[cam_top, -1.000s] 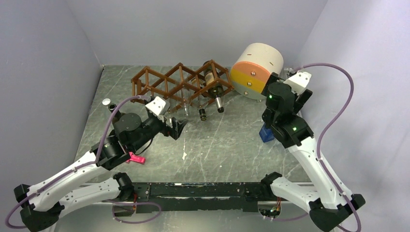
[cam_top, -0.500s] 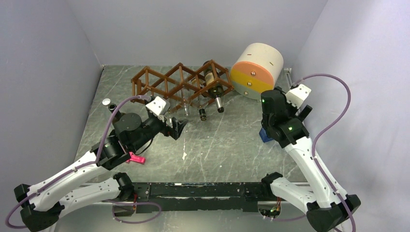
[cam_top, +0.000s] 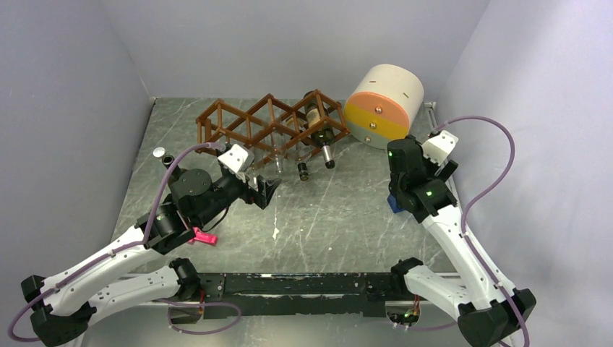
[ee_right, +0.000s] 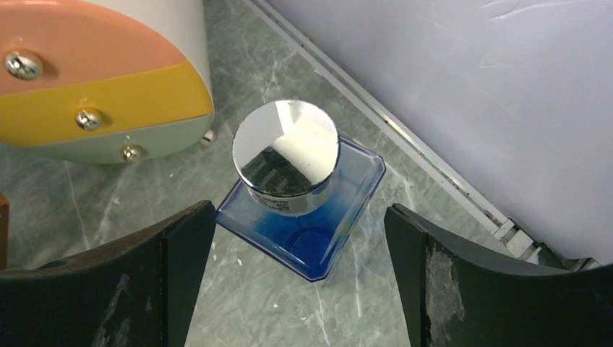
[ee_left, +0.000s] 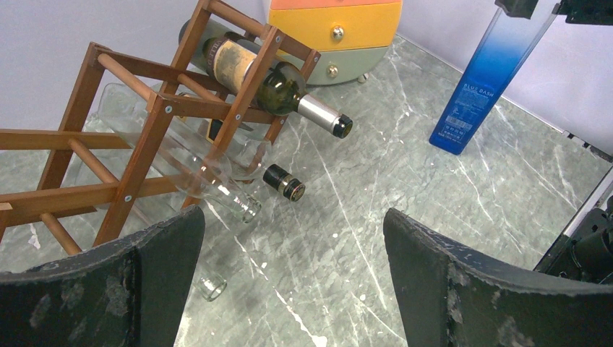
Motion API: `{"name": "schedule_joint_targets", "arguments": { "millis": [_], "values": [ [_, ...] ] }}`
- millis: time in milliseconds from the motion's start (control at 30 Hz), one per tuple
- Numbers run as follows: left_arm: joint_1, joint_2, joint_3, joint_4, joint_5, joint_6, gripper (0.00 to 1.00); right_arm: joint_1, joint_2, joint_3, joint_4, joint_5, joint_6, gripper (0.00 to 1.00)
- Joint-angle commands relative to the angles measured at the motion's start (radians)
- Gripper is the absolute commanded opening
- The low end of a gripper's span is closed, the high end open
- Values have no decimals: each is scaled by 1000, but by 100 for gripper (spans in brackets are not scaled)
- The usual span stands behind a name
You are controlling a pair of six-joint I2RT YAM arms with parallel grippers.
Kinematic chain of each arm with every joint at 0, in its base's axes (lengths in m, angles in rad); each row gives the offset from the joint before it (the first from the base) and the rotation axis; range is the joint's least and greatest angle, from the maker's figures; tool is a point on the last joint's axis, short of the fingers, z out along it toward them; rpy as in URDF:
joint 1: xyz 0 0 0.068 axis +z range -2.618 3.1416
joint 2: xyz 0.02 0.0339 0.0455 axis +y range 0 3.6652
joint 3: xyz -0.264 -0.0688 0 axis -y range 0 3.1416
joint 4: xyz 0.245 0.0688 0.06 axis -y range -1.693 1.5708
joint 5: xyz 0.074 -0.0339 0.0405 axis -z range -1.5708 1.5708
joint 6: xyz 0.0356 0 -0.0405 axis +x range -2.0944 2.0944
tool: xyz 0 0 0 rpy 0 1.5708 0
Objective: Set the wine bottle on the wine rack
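Observation:
The reddish-brown wine rack (cam_top: pixel 249 124) (ee_left: pixel 137 137) stands at the back of the table. A dark green wine bottle (cam_top: pixel 319 129) (ee_left: pixel 271 79) lies in its right cell. A clear bottle (ee_left: pixel 206 184) and a dark bottle with a black cap (ee_left: pixel 283 181) poke out lower down. A blue square bottle (cam_top: pixel 394 202) (ee_left: pixel 481 83) (ee_right: pixel 318 231) with a silver cap (ee_right: pixel 285 148) stands upright near the right wall. My right gripper (ee_right: pixel 296 217) is open around its top, fingers apart from the glass. My left gripper (cam_top: pixel 266 189) (ee_left: pixel 293 224) is open and empty in front of the rack.
A cream, orange and yellow cylinder (cam_top: pixel 382 107) (ee_right: pixel 94 72) lies right of the rack, close to the blue bottle. A pink object (cam_top: pixel 204 236) sits by the left arm. Bottles stand upright at the left edge. The right wall (ee_right: pixel 448 94) is just behind the blue bottle.
The right arm has come down over the blue bottle. The left arm has not moved.

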Motion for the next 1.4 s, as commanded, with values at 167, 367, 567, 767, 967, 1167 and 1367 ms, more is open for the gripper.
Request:
{"name": "schedule_joint_targets", "arguments": {
  "millis": [167, 367, 567, 767, 967, 1167, 1367],
  "values": [
    [4, -7, -1, 35, 11, -2, 98, -9, -33, -23, 82, -103, -72, 65],
    [5, -1, -2, 38, 18, -4, 98, -9, -58, 12, 155, -315, -241, 50],
    [5, 4, 0, 39, 21, -6, 98, -9, -58, 72, 164, -576, -356, 43],
    [4, 8, -2, 40, 24, -8, 98, -10, -34, 77, 172, -800, -382, 39],
    [5, 12, -2, 39, 30, -8, 97, -9, -12, 77, 177, -928, -400, 37],
    [5, 22, -5, 47, 43, -12, 98, -9, -21, 100, 169, -989, -413, 34],
    [5, 59, -17, 84, 91, -41, 98, -9, -46, 107, 156, -1064, -416, 31]
  ]
}}
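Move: Almost exactly at the right hand's point stands the blue bottle, already between the open fingers, with its middle about 7 cm lower. The drawer box lies some 18 cm ahead and 8 cm left of this hand, about 10 cm lower. The racked wine bottle with the silver neck is about 14 cm ahead and 26 cm left, some 8 cm below. From the left hand, the blue bottle lies about 11 cm ahead, 38 cm right and 12 cm lower. Closing on the blue bottle's upper body, the right fingers pinch it, then keep that grip as the hand swings about 15 cm to its left at nearly the same height, across the front of the drawer box towards the rack's right end. The wrist turns some 55 degrees counter-clockwise on the way, fastest midway, and slows at the end. ##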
